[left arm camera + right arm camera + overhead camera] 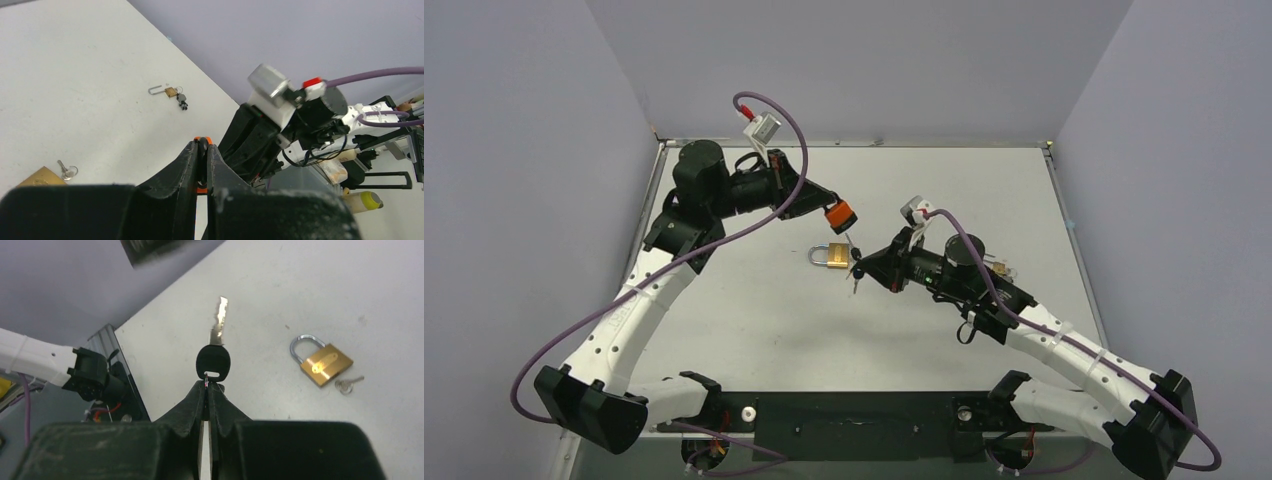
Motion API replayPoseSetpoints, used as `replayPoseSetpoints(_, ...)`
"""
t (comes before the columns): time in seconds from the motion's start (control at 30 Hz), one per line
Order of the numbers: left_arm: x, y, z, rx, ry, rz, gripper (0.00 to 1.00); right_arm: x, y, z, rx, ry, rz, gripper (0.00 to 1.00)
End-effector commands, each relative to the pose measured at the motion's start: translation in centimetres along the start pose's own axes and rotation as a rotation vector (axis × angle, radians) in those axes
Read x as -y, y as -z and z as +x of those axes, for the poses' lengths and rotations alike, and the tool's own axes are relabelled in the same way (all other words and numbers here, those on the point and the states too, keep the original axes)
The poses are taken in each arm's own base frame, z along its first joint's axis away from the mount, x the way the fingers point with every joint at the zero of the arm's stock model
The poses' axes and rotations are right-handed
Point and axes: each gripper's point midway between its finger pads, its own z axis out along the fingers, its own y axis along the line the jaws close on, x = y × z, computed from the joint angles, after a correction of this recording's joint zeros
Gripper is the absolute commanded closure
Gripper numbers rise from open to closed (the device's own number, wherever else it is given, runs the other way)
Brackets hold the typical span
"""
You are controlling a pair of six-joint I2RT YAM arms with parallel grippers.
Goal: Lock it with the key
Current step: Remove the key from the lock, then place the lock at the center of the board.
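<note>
My left gripper (pixel 832 212) is shut on an orange-and-black lock (pixel 840 216) and holds it above the table's middle. In the left wrist view only orange edges of the lock (pixel 202 189) show between the closed fingers (pixel 185 165). My right gripper (pixel 864 268) is shut on a black-headed key (pixel 214 360) and holds it by the ring end. Its silver blade (pixel 219 320) points away from me. The key (pixel 855 272) hangs just right of a brass padlock (pixel 830 256) lying flat on the table, shackle closed. That padlock also shows in the right wrist view (pixel 325 363).
A small silver key (pixel 347 384) lies beside the brass padlock. A second, smaller brass padlock with keys (pixel 171 91) lies on the table behind the right arm (pixel 999 268). Grey walls enclose the table on three sides. The arm bases stand at the near edge.
</note>
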Motion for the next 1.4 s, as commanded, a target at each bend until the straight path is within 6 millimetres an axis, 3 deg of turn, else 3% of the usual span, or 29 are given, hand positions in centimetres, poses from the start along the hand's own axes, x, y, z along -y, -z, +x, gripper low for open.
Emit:
replayPoseSetpoints(0.0,3.5,1.0,-5.0,0.143,-0.181,0.058,1.00,0.5,1.0,3.0,-0.072,-0.048,0.015,1.00)
replayPoseSetpoints(0.17,2.6,0.8,-4.5,0.143,-0.151,0.036,1.00,0.8,1.2,4.1,-0.097,-0.081,0.029,1.00)
replayPoseSetpoints(0.27,0.1,0.2,-3.0,0.133,-0.042,-0.036,1.00,1.2,0.8,5.5,-0.142,-0.114,0.049,1.00)
replayPoseSetpoints(0.4,-4.6,-0.4,1.1,0.098,0.134,-0.161,1.00,1.9,-0.1,8.1,-0.195,-0.181,0.096,1.00)
replayPoseSetpoints(0.5,-7.7,-0.6,5.5,0.056,0.268,-0.228,1.00,3.2,-1.1,10.6,-0.256,-0.224,0.169,1.00)
replayPoseSetpoints(0.6,-9.4,-0.9,9.4,0.017,0.331,-0.282,1.00,5.0,-1.5,12.5,-0.297,-0.256,0.264,1.00)
replayPoseSetpoints(0.63,-10.4,-0.8,11.7,-0.016,0.379,-0.311,1.00,5.5,-1.5,13.4,-0.324,-0.263,0.291,1.00)
replayPoseSetpoints(0.73,-11.5,-0.8,14.5,-0.023,0.419,-0.332,1.00,7.2,-1.5,15.1,-0.362,-0.260,0.378,1.00)
replayPoseSetpoints(0.8,-13.1,-0.2,17.3,-0.048,0.452,-0.384,1.00,7.5,-1.5,16.2,-0.389,-0.258,0.394,1.00)
replayPoseSetpoints(1.0,-15.8,0.4,22.2,-0.094,0.527,-0.453,1.00,7.4,-2.1,18.4,-0.453,-0.250,0.407,1.00)
replayPoseSetpoints(1.37,-18.1,0.4,26.2,-0.155,0.583,-0.491,1.00,8.2,-2.3,20.7,-0.511,-0.241,0.475,1.00)
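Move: The left hand, holding the orange padlock, is bound for bare table some 37 cm below, about 4 cm back and 3 to its left. The right hand, holding the keys, has its patch of table roughly 26 cm below and 2 cm back. From the left hand, the brass padlock lies about 12 cm ahead and 1 left, at table level; from the right hand it is 15 ahead and 6 left. The orange padlock is some 5 cm ahead of the right hand, 3 left and 9 above. Still pinching the orange padlock by its shackle, the left hand lifts a couple of centimetres, then sweeps down some 33 cm to just over the table, tipping its fingers downward. The right hand keeps the keys pinched and sinks about 23 cm beside it, its fingers also dipping, some 30 degrees or more, with a slight clockwise turn. Neither gripper opens. ##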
